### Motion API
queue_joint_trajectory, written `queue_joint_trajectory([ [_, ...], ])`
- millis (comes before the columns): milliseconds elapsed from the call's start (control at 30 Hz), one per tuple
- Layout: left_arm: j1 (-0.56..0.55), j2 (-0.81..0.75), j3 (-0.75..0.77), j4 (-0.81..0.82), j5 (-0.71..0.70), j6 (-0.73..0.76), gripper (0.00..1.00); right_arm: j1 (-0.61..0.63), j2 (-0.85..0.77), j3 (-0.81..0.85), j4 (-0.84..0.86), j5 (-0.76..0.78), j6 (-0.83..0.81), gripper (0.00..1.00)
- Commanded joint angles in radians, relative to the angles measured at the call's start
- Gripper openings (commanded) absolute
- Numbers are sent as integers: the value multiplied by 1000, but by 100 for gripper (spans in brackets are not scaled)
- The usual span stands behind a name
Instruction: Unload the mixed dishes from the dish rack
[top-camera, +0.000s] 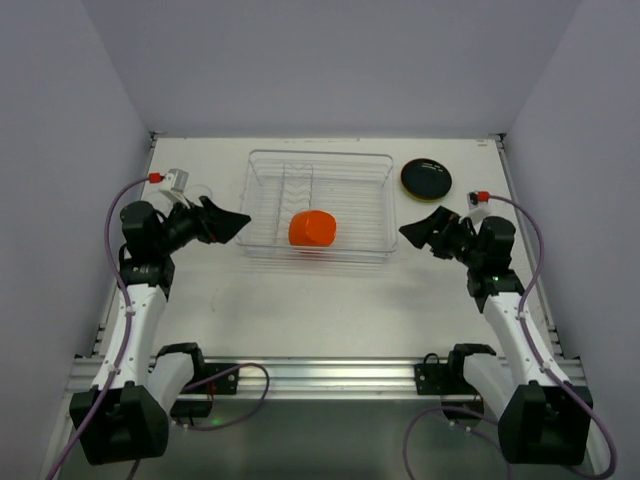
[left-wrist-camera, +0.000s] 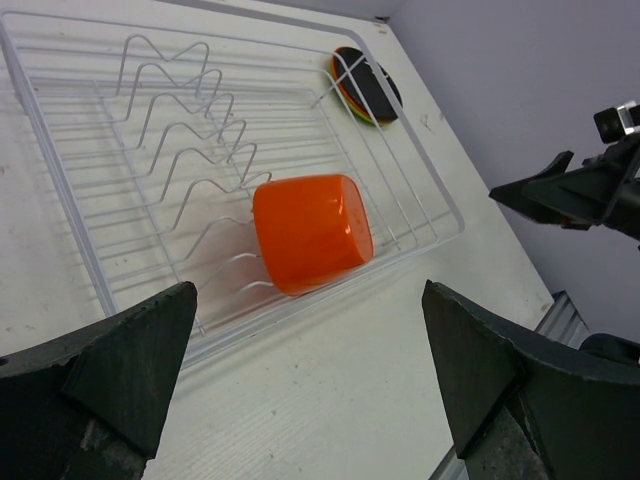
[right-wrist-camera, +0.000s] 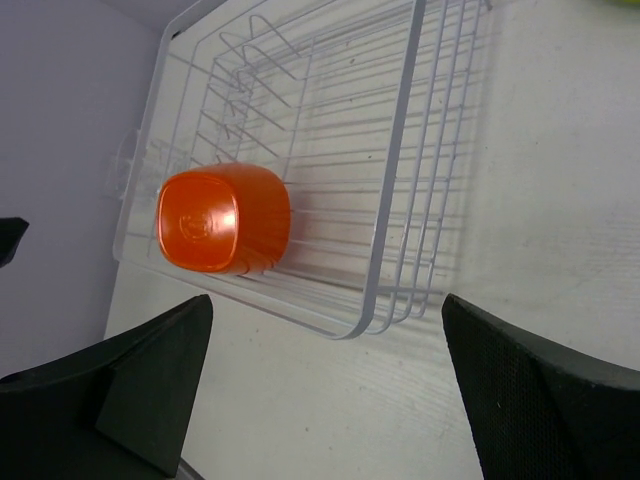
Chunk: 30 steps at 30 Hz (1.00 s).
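The clear wire dish rack (top-camera: 350, 195) stands at the middle back of the table. An orange plastic cup (top-camera: 312, 230) lies on its side in the rack near the front edge; it also shows in the left wrist view (left-wrist-camera: 312, 232) and the right wrist view (right-wrist-camera: 222, 218). A stack of small plates (top-camera: 426, 178), black on top with orange and lime green edges (left-wrist-camera: 366, 86), lies on the table right of the rack. My left gripper (top-camera: 238, 226) is open and empty just left of the rack. My right gripper (top-camera: 410, 232) is open and empty just right of it. No glass cups show clearly.
White walls close the table on the left, back and right. The rack's zigzag plate slots (left-wrist-camera: 180, 130) are empty. The rack's thick rim wire (right-wrist-camera: 390, 180) lies between my right gripper and the cup. A metal rail (top-camera: 320, 375) runs along the near edge.
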Motion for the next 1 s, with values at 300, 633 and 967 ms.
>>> queue_joint_trajectory([
  [300,9,1,-14,56,21,-20,100,16,-97,-32,195,-110,19,99],
  [633,9,4,-15,56,27,-23,100,97,-46,29,184,-223,-4,99],
  [967,7,-10,-23,56,32,-26,100,284,95,158,155,-161,2,99],
])
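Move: The orange bowl, upside down at the near edge of the dish rack, lies about 29 cm to the left of the empty right hand, some 5 cm ahead and 12 cm lower. The rack's middle is about 13 cm ahead of that hand, 27 cm left and 13 cm down; the black plate sits roughly 25 cm ahead, 7 cm right and 17 cm down. From the left hand the bowl is about 20 cm right, 5 cm ahead and 18 cm below. Touching nothing, the right hand heads for the orange bowl with its fingers still wide open: it first lifts while easing back slightly, then sweeps left with gathering speed, ending about 9 cm farther left and some 6 cm higher. Its wrist swings roughly 25 degrees counter-clockwise and the fingertips tilt up a little, turning to face across the rack's near edge. ##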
